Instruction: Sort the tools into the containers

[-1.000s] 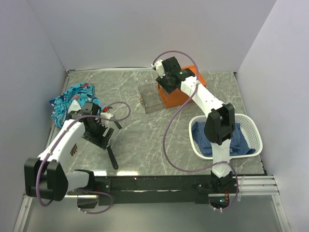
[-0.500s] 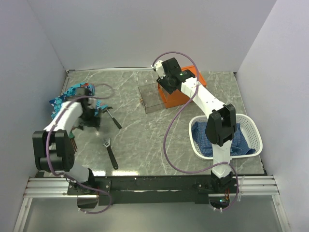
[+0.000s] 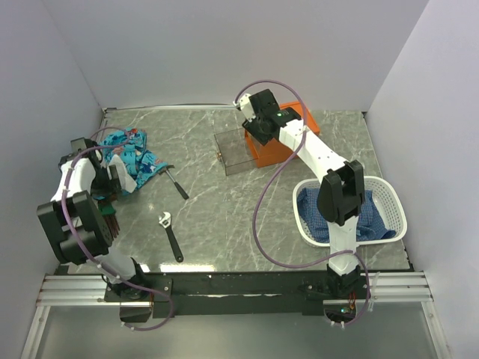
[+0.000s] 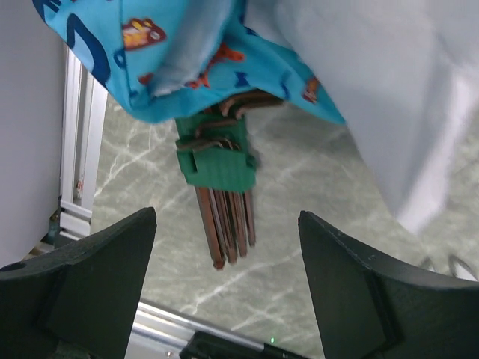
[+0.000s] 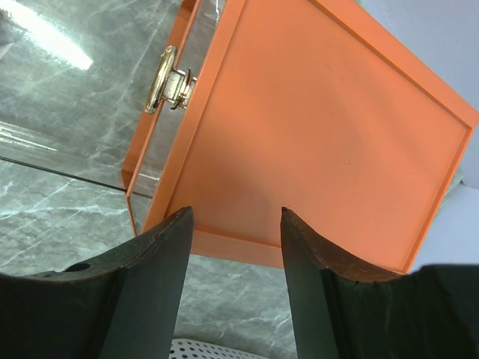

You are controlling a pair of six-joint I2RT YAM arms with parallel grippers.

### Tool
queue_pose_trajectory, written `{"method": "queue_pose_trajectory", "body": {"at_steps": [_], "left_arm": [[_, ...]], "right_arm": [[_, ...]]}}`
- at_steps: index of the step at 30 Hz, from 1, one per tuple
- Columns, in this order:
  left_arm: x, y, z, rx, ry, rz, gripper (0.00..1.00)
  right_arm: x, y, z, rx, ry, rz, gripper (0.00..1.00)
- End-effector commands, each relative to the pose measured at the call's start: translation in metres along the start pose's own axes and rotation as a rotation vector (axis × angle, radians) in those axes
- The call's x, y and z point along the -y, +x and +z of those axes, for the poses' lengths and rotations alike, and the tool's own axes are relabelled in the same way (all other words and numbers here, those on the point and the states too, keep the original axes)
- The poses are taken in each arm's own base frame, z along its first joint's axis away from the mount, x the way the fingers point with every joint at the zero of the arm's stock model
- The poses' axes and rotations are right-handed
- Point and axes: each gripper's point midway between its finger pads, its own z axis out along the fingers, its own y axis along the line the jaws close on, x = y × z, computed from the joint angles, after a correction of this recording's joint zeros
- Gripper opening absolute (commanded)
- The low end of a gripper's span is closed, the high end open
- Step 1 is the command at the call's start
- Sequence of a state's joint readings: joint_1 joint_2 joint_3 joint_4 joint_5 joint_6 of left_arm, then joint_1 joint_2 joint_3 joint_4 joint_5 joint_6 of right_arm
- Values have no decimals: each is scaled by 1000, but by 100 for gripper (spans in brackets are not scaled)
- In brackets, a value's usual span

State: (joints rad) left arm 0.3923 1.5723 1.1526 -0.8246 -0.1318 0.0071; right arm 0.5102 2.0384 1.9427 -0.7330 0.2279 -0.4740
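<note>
A black-handled hammer [image 3: 177, 183] and a silver adjustable wrench [image 3: 171, 235] lie on the marble table left of centre. My left gripper [image 3: 107, 196] is open at the table's left edge, beside a blue patterned cloth [image 3: 133, 157]. In its wrist view the left gripper [image 4: 226, 247] frames a set of brown hex keys [image 4: 224, 217] in a green holder [image 4: 217, 161], partly under the cloth [image 4: 187, 60], touching nothing. The orange box [image 3: 283, 143] stands at the back. My right gripper [image 5: 236, 217] hovers open and empty above the box's near edge [image 5: 322, 127].
A clear plastic drawer [image 3: 233, 153] with a gold latch [image 5: 168, 78] sticks out of the box's left side. A white perforated basket [image 3: 389, 202] holding blue cloth sits at the right. A metal rail [image 4: 78, 134] runs along the table's left edge.
My left arm has swung from left of the table's middle to the far left beside the cloth, uncovering the wrench's head. The right arm has barely moved.
</note>
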Motion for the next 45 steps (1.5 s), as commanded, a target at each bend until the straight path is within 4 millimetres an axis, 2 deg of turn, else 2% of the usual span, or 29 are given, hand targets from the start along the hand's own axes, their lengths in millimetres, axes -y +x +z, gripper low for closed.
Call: {"method": "queue_pose_trajectory", "body": {"at_steps": [1, 10, 18, 21, 22, 26, 27, 28, 30, 33, 34, 36, 37, 39, 40, 41, 43, 45], "left_arm": [[-10, -4, 18, 20, -18, -22, 83], [-8, -1, 50, 5, -18, -25, 83], [-10, 4, 79, 12, -26, 4, 77], [-8, 9, 88, 31, -18, 29, 72], [-7, 12, 89, 33, -16, 34, 67], [1, 37, 91, -29, 25, 49, 54], [4, 42, 89, -39, 48, 72, 49], [3, 40, 84, -26, 46, 84, 40], [0, 45, 76, -31, 43, 101, 34], [1, 47, 61, -26, 68, 145, 10], [0, 41, 52, -9, 74, 151, 6], [-2, 36, 40, 5, 75, 169, 1], [-1, 31, 26, 18, 87, 177, 1], [3, 28, 12, 32, 127, 215, 1], [3, 24, -4, 46, 141, 224, 1], [13, 23, -13, 63, 207, 244, 1], [15, 21, -36, 100, 236, 293, 1], [31, 21, -52, 143, 346, 374, 1]], "right_arm": [[-9, 7, 0, -45, -15, -42, 59], [-10, 13, -2, -60, -13, -53, 59], [-16, 22, -3, -81, -25, -64, 59], [-20, 25, -4, -89, -25, -77, 59], [-21, 25, -4, -91, -25, -82, 59], [-22, 27, -5, -98, -17, -97, 59], [-23, 26, -6, -96, -15, -99, 59], [-24, 26, -5, -98, -15, -103, 59], [-25, 26, -5, -97, -15, -105, 59], [-29, 21, -3, -90, -22, -113, 59], [-31, 20, -1, -92, -24, -115, 59], [-31, 13, -1, -76, -21, -112, 59], [-32, 12, 1, -74, -24, -115, 59], [-33, 7, 0, -63, -24, -115, 59], [-34, 7, 1, -64, -26, -117, 59], [-34, 6, 1, -62, -26, -115, 59], [-35, 7, 3, -64, -28, -118, 59], [-36, 9, 4, -66, -34, -120, 59]]}}
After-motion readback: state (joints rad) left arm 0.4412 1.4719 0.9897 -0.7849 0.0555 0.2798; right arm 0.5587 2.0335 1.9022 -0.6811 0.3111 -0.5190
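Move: Below the open left hand lies the green-holdered hex key set, about 7 cm down, 1 cm ahead and 2 cm to the left, its holder tucked at the cloth's near edge. The middle of that patterned cloth is some 15 cm ahead and 4 cm right; the wrench lies roughly 19 cm right and 8 cm back. From the right hand, over the orange box, the key set is about 45 cm left, 20 cm back and 17 cm below. Sinking about 6.5 cm with open fingers and easing some 2 cm left and forward, the left hand comes down around the hex key set and pinches its green holder from both sides. Then it draws back towards its base and somewhat right, away from the cloth, and lifts about 4.5 cm, turning clockwise some 15 degrees, the grip kept. ##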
